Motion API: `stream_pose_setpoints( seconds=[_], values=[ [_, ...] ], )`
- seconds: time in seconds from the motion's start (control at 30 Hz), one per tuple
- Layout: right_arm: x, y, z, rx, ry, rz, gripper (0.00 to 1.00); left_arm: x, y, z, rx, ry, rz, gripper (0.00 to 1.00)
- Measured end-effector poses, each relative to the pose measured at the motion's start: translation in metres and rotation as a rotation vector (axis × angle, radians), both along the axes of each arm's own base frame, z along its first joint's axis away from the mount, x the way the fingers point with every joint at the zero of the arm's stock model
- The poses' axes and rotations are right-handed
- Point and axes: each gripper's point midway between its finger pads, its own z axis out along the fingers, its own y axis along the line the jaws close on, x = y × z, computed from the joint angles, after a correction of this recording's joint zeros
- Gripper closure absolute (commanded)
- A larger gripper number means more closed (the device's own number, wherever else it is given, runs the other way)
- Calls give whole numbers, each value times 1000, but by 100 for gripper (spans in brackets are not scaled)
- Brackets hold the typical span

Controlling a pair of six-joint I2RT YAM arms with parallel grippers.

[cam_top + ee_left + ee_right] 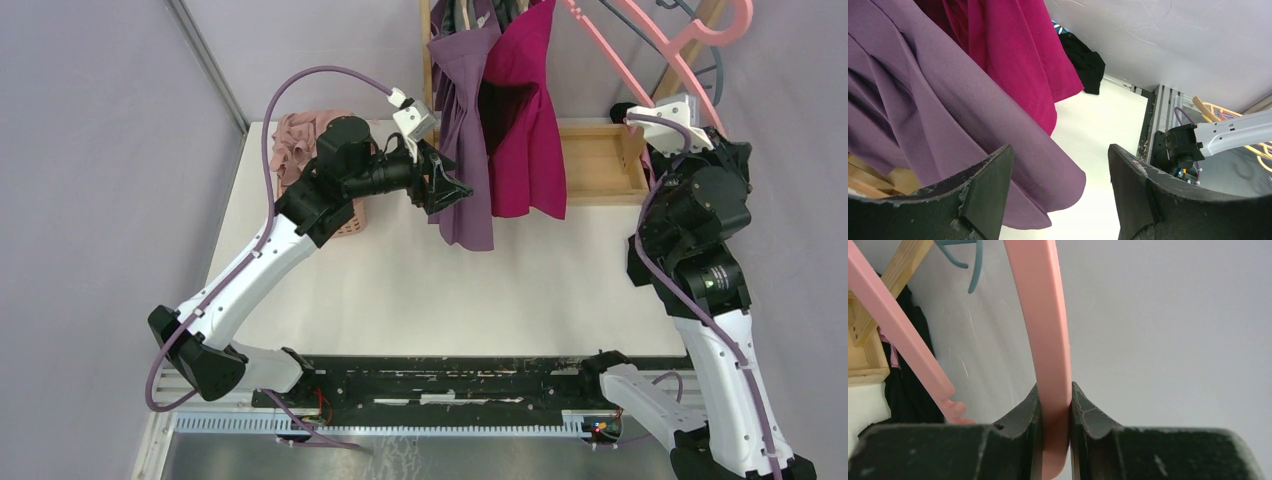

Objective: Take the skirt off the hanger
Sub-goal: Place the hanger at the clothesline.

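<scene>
A purple skirt point(465, 150) and a magenta skirt point(530, 120) hang side by side from the wooden rack at the back. The magenta one's top reaches toward a pink hanger point(600, 50). My left gripper point(450, 190) is open beside the purple skirt's lower left edge. In the left wrist view the purple hem point(923, 100) drapes past the left finger point(988, 190) into the gap of that gripper point(1060, 150), with nothing pinched. The magenta skirt point(1018, 45) hangs beyond it. My right gripper point(1054, 390) is shut on the pink hanger point(1045, 315), up at the back right point(700, 100).
A wooden rack with a tray-like shelf point(600, 160) stands at the back. A pink basket holding pink cloth point(300, 140) sits at the back left. Black cloth point(1083, 57) lies on the table. A teal hanger point(968, 265) hangs on the rack.
</scene>
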Motion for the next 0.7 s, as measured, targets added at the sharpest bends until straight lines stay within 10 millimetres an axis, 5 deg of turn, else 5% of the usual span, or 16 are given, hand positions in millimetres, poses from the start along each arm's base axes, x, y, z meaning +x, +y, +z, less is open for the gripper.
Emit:
stream_pose_setpoints(
  seconds=[0.17,0.47,0.7],
  values=[
    [4,1,3,-1,-5,-5,99,-2,2,1,1,-1,1,24],
    [62,12,-17,-65,104,-19,99,-7,20,17,-16,-25,34,24],
    [77,-1,-18,-60,117,-79,99,-8,30,22,-15,-44,55,24]
  ],
)
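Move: The right hand holds the pink hanger and is taking it to the clothesline's right end, roughly 22 cm ahead, 6 cm left and 25 cm above. The grey-blue hangers hang about 20 cm ahead, 7 cm left and 12 cm higher; the wooden post stands about 20 cm ahead and 3 cm left. The magenta skirt is some 18 cm ahead and 27 cm left. From the left hand, that clothesline end lies about 18 cm ahead, 35 cm right and 33 cm up. Forward, after a brief pause, the right hand carries the pink hanger some 8 cm out towards the rack and the grey-blue hangers, sinking slightly, its fingers tipping down about 5 degrees and still pinching the hanger. The empty left hand, fingers staying open, backs off about 4 cm left and up, away from the purple skirt. ##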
